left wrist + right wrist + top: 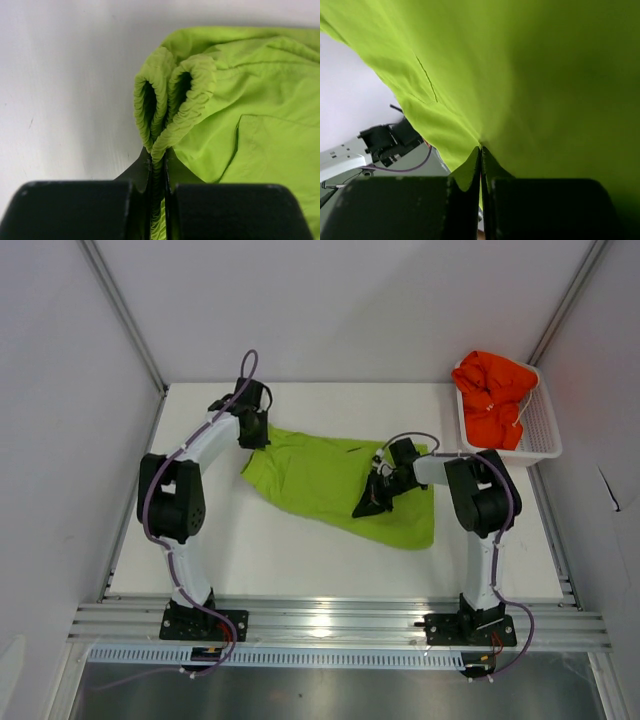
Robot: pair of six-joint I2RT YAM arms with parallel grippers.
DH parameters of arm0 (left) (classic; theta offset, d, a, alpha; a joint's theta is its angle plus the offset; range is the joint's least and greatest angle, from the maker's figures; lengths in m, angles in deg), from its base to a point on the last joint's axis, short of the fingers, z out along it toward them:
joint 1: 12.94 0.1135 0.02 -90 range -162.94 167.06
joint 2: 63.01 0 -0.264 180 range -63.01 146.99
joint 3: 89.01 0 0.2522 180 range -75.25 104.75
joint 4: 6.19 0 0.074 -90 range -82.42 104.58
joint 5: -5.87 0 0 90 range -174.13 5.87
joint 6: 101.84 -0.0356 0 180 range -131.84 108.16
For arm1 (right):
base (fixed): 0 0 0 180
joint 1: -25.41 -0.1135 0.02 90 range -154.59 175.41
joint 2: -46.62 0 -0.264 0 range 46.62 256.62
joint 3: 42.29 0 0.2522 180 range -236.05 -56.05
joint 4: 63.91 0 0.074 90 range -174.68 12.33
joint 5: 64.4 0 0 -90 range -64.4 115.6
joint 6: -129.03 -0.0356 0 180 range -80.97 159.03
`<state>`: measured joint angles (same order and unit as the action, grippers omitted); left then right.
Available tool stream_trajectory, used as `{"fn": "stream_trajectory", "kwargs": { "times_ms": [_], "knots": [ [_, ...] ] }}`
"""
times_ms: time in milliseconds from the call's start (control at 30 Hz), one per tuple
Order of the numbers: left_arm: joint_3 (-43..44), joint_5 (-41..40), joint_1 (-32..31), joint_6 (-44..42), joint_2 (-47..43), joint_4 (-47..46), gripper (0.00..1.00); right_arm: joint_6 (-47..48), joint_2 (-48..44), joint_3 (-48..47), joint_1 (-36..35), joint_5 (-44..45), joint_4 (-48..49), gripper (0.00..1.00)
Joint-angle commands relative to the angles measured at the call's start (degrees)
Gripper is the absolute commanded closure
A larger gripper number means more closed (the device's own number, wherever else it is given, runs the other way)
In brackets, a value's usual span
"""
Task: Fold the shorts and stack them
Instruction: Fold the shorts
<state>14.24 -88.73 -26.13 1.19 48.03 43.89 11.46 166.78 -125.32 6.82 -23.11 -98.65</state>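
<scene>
Lime green shorts (320, 480) lie spread across the middle of the white table. My left gripper (256, 436) is shut on their gathered elastic waistband (170, 100) at the cloth's far left corner, the band pinched between the fingers (158, 165). My right gripper (366, 508) is shut on a fold of the green fabric (520, 75) near the middle right of the cloth, the fingertips (481, 150) meeting with cloth drawn tight around them. The orange-red shorts (494, 395) sit bunched in the white mesh basket (540, 435) at the far right.
The basket stands at the table's back right corner, close behind the right arm's elbow. White walls enclose the table on the left, back and right. A metal rail (330, 625) holding both arm bases runs along the near edge.
</scene>
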Motion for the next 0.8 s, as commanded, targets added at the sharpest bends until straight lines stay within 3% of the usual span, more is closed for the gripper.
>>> {"fn": "stream_trajectory", "kwargs": {
  "times_ms": [0, 167, 467, 600, 767],
  "knots": [
    [4.81, -2.6, -1.74, -0.46, -5.04, 2.43, 1.0, -4.67, -3.69, 9.57, -5.22, 6.25, 7.77, 1.0],
    [6.56, -3.31, -3.5, -1.7, -6.98, 5.87, 1.0, -14.08, -12.13, 20.05, -10.68, 9.16, 15.96, 1.0],
    [12.1, -4.98, -6.41, -2.31, -7.68, 14.65, 1.0, -18.21, -20.84, 14.44, -12.87, 7.76, 10.87, 1.0],
    [14.13, -6.12, -7.2, -2.4, -8.56, 17.38, 1.0, -21.55, -17.78, 10.58, -14.89, 4.07, 12.88, 1.0],
    [15.36, -6.47, -8.17, -2.67, -9.44, 19.14, 1.0, -23.49, -7.15, 4.25, -17.27, -0.06, 16.84, 1.0]
  ]
}}
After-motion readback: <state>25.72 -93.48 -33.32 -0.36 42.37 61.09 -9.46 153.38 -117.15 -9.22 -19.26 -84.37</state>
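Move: The right hand, fingers shut, is already on the shorts near their near edge; the shorts' middle lies about 7 cm ahead and 3 cm left of it. Their near right corner is some 8 cm back and 17 cm to its right, the far right corner about 16 cm ahead and 16 cm right. The left hand still pinches the waistband, with the shorts' middle roughly 20 cm to its right, 7 cm back and 8 cm below. Closed right fingertips keep dragging the shorts back across the table for about 10 cm, then lift off the cloth, rising some 6 cm while moving left and slightly forward. The left hand keeps its pinch on the waistband and hoists it about 8 cm, also easing back and to the right. ##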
